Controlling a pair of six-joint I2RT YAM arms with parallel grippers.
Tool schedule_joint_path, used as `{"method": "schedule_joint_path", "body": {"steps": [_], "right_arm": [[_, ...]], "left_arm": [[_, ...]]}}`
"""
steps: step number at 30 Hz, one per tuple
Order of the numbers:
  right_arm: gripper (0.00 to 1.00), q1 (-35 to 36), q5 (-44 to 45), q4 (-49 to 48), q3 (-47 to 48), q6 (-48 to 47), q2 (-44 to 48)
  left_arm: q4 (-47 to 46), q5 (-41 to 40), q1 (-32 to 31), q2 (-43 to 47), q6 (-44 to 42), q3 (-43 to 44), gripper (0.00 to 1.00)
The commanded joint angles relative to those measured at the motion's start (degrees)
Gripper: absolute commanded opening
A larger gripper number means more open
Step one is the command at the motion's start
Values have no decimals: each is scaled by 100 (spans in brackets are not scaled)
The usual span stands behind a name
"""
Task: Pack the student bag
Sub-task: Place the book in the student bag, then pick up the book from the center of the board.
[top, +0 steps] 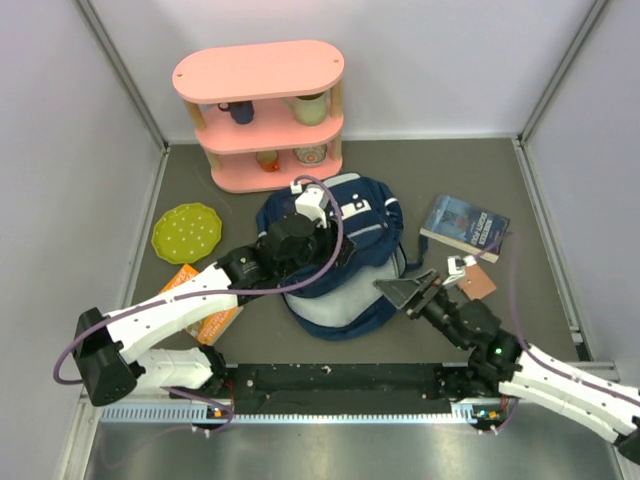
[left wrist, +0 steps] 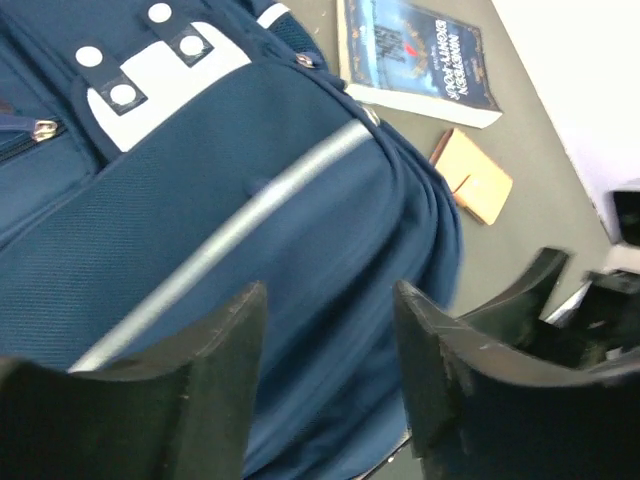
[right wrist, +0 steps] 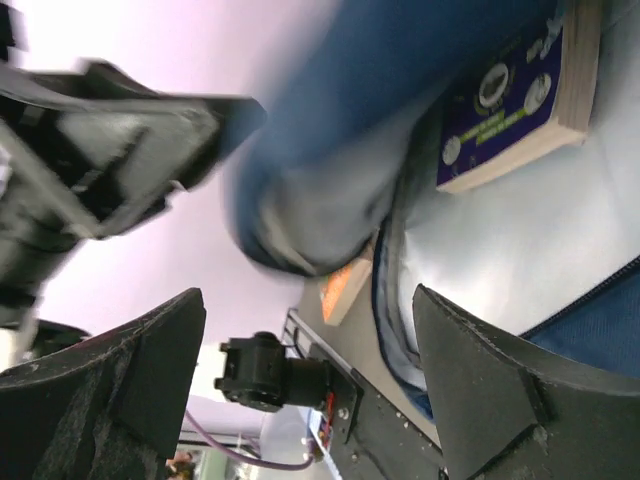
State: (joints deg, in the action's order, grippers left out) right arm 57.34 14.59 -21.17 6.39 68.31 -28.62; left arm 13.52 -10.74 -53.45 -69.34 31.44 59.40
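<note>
The student bag (top: 350,215), navy with a white stripe and a white buckle patch (left wrist: 160,70), lies in the middle of the table. Its near end gapes open and shows pale lining (right wrist: 520,250); a dark book with tan page edges (right wrist: 515,95) lies inside. My left gripper (top: 312,250) hovers over the bag's front, open, with only blue fabric below its jaws (left wrist: 330,292). My right gripper (top: 405,283) is open and empty at the bag's right near edge, facing its mouth (right wrist: 308,295). A blurred blue flap (right wrist: 380,60) hangs above that opening.
A blue book (top: 465,225) and a small tan notebook (top: 478,283) lie right of the bag. An orange book (top: 205,305) lies under my left arm. A green plate (top: 187,232) sits at left. A pink shelf (top: 262,70) holding cups stands at the back.
</note>
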Motion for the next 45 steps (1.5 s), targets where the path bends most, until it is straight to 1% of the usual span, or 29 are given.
{"method": "schedule_joint_path", "body": {"steps": [1,2,3,4,5,7,8,9,10,11,12,15,16,18,20,21,22,23,24,25,28,29,33,37,38,40,41,43,45], "right_arm": [[82,84,1051,3275,151,-275,2173],[82,84,1264,3860,387,-301,2551],[82,84,1474,4275,511,-449,2789],[82,84,1781,4540,599,-581,3392],[82,84,1854,4778,791,-835,3407],[83,84,1837,4684,995,-1091,3101],[83,84,1759,4422,1143,-1205,2673],[83,84,1653,4211,1197,-1450,2417],[84,84,1409,4043,1241,-1574,2188],[84,75,1293,3885,1363,-1750,1663],[84,67,1005,3527,1425,-1882,1397],[85,67,337,2849,1750,-2322,281],[86,67,143,2655,1847,-2418,-44],[86,67,-427,2286,2181,-2726,-888],[86,49,-754,2188,2610,-2971,-1398],[87,40,-1139,2152,2743,-3034,-1923],[87,23,-1325,1987,2892,-3095,-2154],[87,31,-1432,1942,3172,-3227,-2409],[87,23,-1894,1871,3297,-3254,-2811],[87,14,-2046,1732,3516,-3280,-3050],[88,5,-2653,1397,3920,-3281,-3816],[88,5,-2959,1318,4018,-3298,-3992],[88,-12,-3497,1246,4607,-3360,-4835],[88,-21,-3867,1238,5143,-3299,-5564],[88,-30,-3989,1212,5205,-3281,-5654],[88,-30,-4130,1159,5371,-3237,-5829],[88,-30,-4192,1159,5425,-3219,-5978],[88,-30,-4262,1089,5521,-3193,-6093],[88,-30,-4306,1097,5618,-3193,-6330]], "left_arm": [[-719,-200,89,491,336,-419,70],[-649,-218,89,561,397,-490,80],[-597,-235,89,701,415,-586,84],[-544,-270,81,781,433,-648,88],[-491,-340,89,956,485,-710,99],[-280,-743,80,1150,582,-929,99],[-166,-945,80,1255,756,-991,99],[139,-1434,89,1448,845,-1104,99],[316,-1674,89,1545,942,-1140,99],[544,-1894,98,1703,1117,-1167,99],[903,-2331,124,1783,1197,-1211,99],[1529,-2975,325,2020,1653,-1308,99],[1983,-3091,422,2082,1829,-1343,99],[2303,-3144,835,2293,2269,-1536,99],[2707,-3179,1282,2581,2715,-1816,98],[2865,-3223,1424,2697,2910,-1922,98],[3076,-3380,1547,2802,3381,-1993,98],[3574,-3486,1740,3012,3647,-2124,98],[3788,-3566,1837,3119,3902,-2186,98],[4016,-3627,1917,3224,4288,-2221,98],[4440,-3812,2189,3567,4721,-2406,98],[4405,-3778,2364,3568,4679,-2424,98],[4247,-3558,2892,3226,4311,-2433,98],[3624,-2970,3638,2734,3354,-2555,98],[3501,-2812,4066,2689,3177,-2599,98],[3009,-2232,4560,2637,2668,-2792,98],[2921,-2074,4998,2645,2561,-2837,98],[2832,-1879,5456,2732,2307,-2916,98],[2823,-1818,5704,2820,2174,-2934,98]]}}
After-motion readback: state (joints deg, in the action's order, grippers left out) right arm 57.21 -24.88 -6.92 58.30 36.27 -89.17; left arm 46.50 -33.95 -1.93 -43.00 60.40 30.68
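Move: The orange book lies about 36 cm to the left hand's left, some 3 cm back and 23 cm below; the green plate is roughly 17 cm farther out beyond that book and 2 cm to the left of it. The student bag's middle sits nearly under the left hand, about 18 cm down, 3 cm left and 1 cm ahead. From the right hand, the orange book is some 43 cm left, 5 cm ahead and 17 cm below, and the bag's middle about 10 cm left, 9 cm ahead and 12 cm down. The left hand finishes opening its fingers clear of the bag's flap, then sweeps some 37 cm left and, from midway, sinks about 16 cm with a slight pull back, swinging nearly 90 degrees counter-clockwise and tipping its wide-open fingers down over the orange book, without touching it. The empty right hand, its fingers staying open, first backs off about 8 cm to the right, then reverses and crosses left over the bag to end about 19 cm left of its start near the bag's left edge, at about the same height, rolling and swinging round counter-clockwise towards the orange book's side. ##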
